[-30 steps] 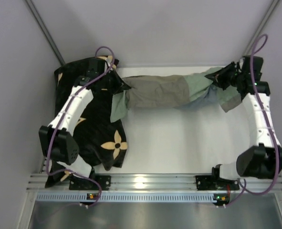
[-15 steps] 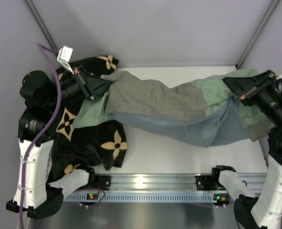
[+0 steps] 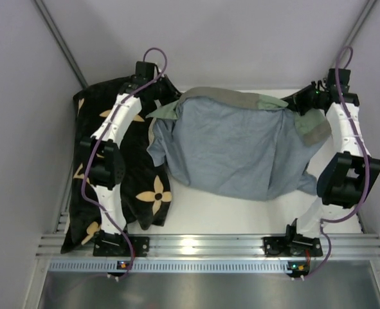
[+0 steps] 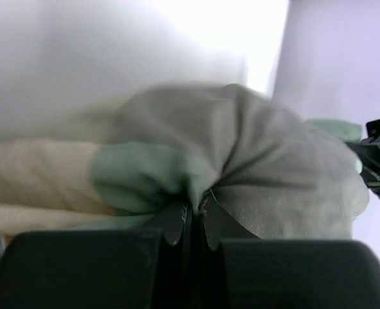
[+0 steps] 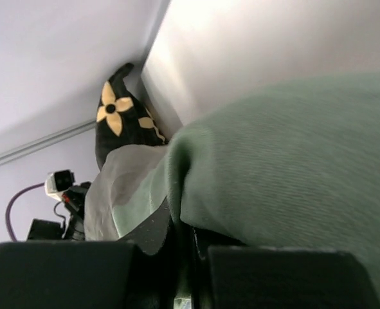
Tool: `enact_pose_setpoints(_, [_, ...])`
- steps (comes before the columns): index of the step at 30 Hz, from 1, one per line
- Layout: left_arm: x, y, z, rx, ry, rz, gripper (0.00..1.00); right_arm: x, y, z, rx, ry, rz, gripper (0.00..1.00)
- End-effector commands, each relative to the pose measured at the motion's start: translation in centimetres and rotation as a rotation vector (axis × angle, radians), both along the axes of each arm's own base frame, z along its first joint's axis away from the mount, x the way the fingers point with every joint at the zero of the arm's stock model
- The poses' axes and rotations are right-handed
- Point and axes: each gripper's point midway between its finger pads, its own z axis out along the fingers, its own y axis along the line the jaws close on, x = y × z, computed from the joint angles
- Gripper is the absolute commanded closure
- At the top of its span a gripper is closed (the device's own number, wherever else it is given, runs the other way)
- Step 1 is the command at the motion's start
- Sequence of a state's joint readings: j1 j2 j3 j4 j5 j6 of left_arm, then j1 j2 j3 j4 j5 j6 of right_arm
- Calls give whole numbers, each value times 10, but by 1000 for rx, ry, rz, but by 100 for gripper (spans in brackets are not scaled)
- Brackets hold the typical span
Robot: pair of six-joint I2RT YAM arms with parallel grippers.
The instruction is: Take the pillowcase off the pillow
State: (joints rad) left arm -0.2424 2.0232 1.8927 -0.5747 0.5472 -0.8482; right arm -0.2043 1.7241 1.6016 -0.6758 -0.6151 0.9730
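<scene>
The pillowcase [image 3: 241, 148] hangs spread between my two grippers at the far side of the table, its plain blue-grey inside facing up and an olive and pale green strip along the far edge. My left gripper [image 3: 166, 106] is shut on its far left corner; in the left wrist view the fingers [image 4: 193, 215] pinch bunched green and olive cloth [image 4: 254, 167]. My right gripper [image 3: 300, 103] is shut on the far right corner, with pale green cloth [image 5: 292, 167] draped over its fingers [image 5: 180, 225]. The pillow shows in the top view.
The black pillow with tan flower motifs [image 3: 138, 187] lies along the left side of the table under the left arm, and shows far off in the right wrist view [image 5: 116, 112]. White table top [image 3: 241, 215] shows between the pillowcase and the near rail [image 3: 202, 244].
Half a second ago both arms were raised toward the camera with the pillowcase stretched long. Now they are down at the back of the table and the cloth has fanned out, blue-grey side up.
</scene>
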Motion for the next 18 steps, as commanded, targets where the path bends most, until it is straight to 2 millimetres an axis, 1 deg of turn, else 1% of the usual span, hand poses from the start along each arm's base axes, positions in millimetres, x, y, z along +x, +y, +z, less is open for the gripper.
enact_pose_setpoints(1, [10,2,4,40,-12,31,100,18,0,28,-1,-88,5,100])
enact_pose_setpoints(2, [13,2,-4,50,-2,39,100,21,-2,22,-3,-75,2,100])
enact_pose_setpoints(3, [18,5,-7,68,-8,55,100,25,-2,8,9,-42,2,100])
enact_pose_setpoints(4, [21,7,-8,76,-10,65,100,28,-3,1,16,-32,0,100])
enact_pose_setpoints(5, [26,9,-18,89,2,81,100,32,-5,-5,15,-20,-1,100])
enact_pose_setpoints(6, [32,10,-14,89,-11,91,98,36,-6,-17,14,6,-6,100])
enact_pose_setpoints(7, [37,12,-15,97,-17,101,89,42,-11,-21,-7,10,-26,100])
enact_pose_setpoints(8, [42,13,-23,108,-12,107,62,46,-14,-26,-22,4,-29,100])
enact_pose_setpoints(9, [47,15,-26,131,-28,112,51,52,-17,-40,-34,24,-26,98])
enact_pose_setpoints(10, [54,17,-17,143,-64,120,39,58,-21,-40,-60,15,-34,95])
enact_pose_setpoints(11, [58,21,-21,173,-65,128,31,61,-24,-46,-77,18,-34,91])
enact_pose_setpoints(12, [58,26,-21,214,-84,126,23,64,-28,-60,-85,39,-34,81])
enact_pose_setpoints(13, [61,35,-21,269,-106,161,18,69,-32,-61,-108,32,-36,75])
enact_pose_setpoints(14, [60,44,-8,322,-158,174,16,71,-36,-67,-139,26,-27,69])
enact_pose_setpoints(15, [56,49,-2,367,-176,185,14,75,-40,-70,-163,18,-23,58])
enact_pose_setpoints(16, [53,64,20,431,-230,250,13,77,-44,-73,-205,12,-21,52])
enact_pose_setpoints(17, [47,70,21,486,-247,248,13,77,-47,-72,-254,-13,3,43])
enact_pose_setpoints(18, [40,68,30,526,-281,252,12,77,-47,-69,-285,-31,15,41])
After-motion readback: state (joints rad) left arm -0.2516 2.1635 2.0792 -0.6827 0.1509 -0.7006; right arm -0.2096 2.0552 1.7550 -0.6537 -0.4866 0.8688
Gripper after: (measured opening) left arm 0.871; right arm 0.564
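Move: Both my hands already hold the pillowcase's far edge, about 42 cm apart. Its landing spot on the table lies 5 cm ahead and 12 cm below my left hand. From my right hand the spot is 5 cm ahead, 2 cm right and 15 cm down. The pillowcase's middle is 13 cm back and 21 cm right of my left hand; the black pillow is 17 cm back, 24 cm left. From my right hand, the pillowcase's middle lies 13 cm back, 21 cm left. With the pillowcase flung out towards my base, I carry its edge forward some 6 cm with both hands and let it go. My right hand sinks about 10 cm, edging right, its fingers parting late to roughly half open; my left rises slightly, then drops and drifts left towards the black pillow, fingers opening wide as it rolls its left side up about 20 degrees. ##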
